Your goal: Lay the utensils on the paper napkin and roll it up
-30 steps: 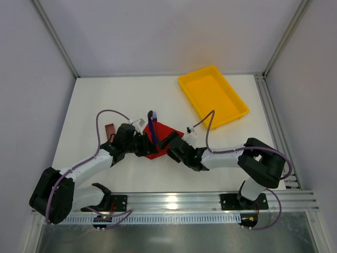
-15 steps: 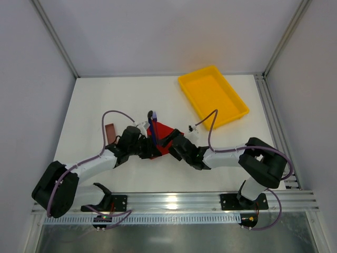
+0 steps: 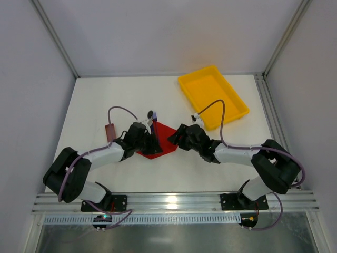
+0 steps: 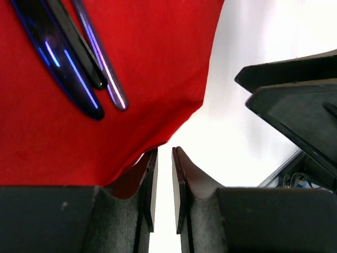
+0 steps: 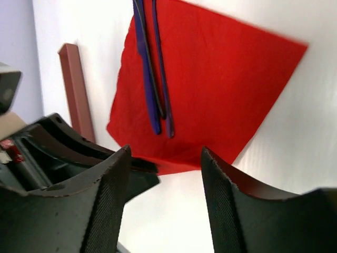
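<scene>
The red paper napkin [image 3: 164, 138] lies flat on the white table. The blue-purple utensil [image 5: 147, 79] and the black utensil [image 5: 161, 79] lie side by side on its far-left part, their far ends sticking out past the edge [image 3: 151, 117]. My left gripper [image 3: 156, 147] is at the napkin's near-left edge; in the left wrist view [image 4: 164, 153] its jaws stand a narrow gap apart with only bare table between them. My right gripper [image 3: 177, 138] is about half open and empty at the napkin's right edge [image 5: 166, 153].
A small brownish-red block [image 3: 110, 130] lies left of the napkin, beside my left arm. A yellow tray [image 3: 212, 97] stands at the back right. The two grippers face each other closely across the napkin's near corner.
The napkin's near part, bunched up between the grippers before, now lies flatter. The right gripper has shifted away from the near edge, drawing back to the right.
</scene>
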{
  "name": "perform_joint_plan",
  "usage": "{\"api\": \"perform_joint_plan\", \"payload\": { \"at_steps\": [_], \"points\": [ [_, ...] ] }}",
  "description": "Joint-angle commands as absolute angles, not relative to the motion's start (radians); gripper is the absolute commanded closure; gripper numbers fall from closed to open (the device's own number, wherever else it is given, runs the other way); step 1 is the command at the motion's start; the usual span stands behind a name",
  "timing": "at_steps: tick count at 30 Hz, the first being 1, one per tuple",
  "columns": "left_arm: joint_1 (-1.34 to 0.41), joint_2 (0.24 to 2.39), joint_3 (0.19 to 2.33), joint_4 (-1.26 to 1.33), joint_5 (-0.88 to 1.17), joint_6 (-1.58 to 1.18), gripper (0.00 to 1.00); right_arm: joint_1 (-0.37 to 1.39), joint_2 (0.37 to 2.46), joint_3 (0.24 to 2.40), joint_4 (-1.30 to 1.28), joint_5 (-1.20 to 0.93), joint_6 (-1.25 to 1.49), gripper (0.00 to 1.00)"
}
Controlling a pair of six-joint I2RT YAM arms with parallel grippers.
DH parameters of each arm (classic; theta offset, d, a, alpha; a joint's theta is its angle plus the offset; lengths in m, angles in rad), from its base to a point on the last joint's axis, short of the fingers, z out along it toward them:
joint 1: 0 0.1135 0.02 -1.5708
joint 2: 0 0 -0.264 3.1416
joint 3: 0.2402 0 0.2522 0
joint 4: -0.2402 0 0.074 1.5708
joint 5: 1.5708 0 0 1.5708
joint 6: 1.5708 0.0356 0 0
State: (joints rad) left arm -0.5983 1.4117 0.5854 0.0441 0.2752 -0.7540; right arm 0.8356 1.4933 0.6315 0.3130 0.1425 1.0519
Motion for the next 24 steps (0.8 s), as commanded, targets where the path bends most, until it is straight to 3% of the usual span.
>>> {"api": "perform_joint_plan", "payload": {
  "at_steps": [1,12,24],
  "points": [
    [-0.603,1.433,0.644,0.060,0.244,-0.730,0.79,0.779,1.513,0.649,0.362,-0.102,0.793,0.48],
    [-0.603,1.477,0.689,0.029,0.212,-0.701,0.79,0.761,1.558,0.738,0.322,-0.321,0.562,0.73],
    [-0.603,1.554,0.762,0.003,0.192,-0.678,0.80,0.744,1.700,0.785,0.339,-0.318,0.569,0.75]
  ]
}}
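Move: The napkin's near edge, raised as a lip, lies right at the left fingertips, its middle about 2 cm to their right and 1 cm lower. From the right hand it is some 4 cm left, 3 cm back and 5 cm below. The utensils' middle lies about 9 cm ahead of the left hand and 2 cm left; the brown holder's is roughly 4 cm ahead and 20 cm left. Turning some 30 degrees counter-clockwise, the right hand sweeps back and left, then drops straight down about 3 cm beside the left fingertips at the napkin's near edge, closing from over half open to about a quarter. The left hand meanwhile pushes forward about 3 cm towards the utensils' near ends, narrow gap unchanged, its tips against the raised lip. ##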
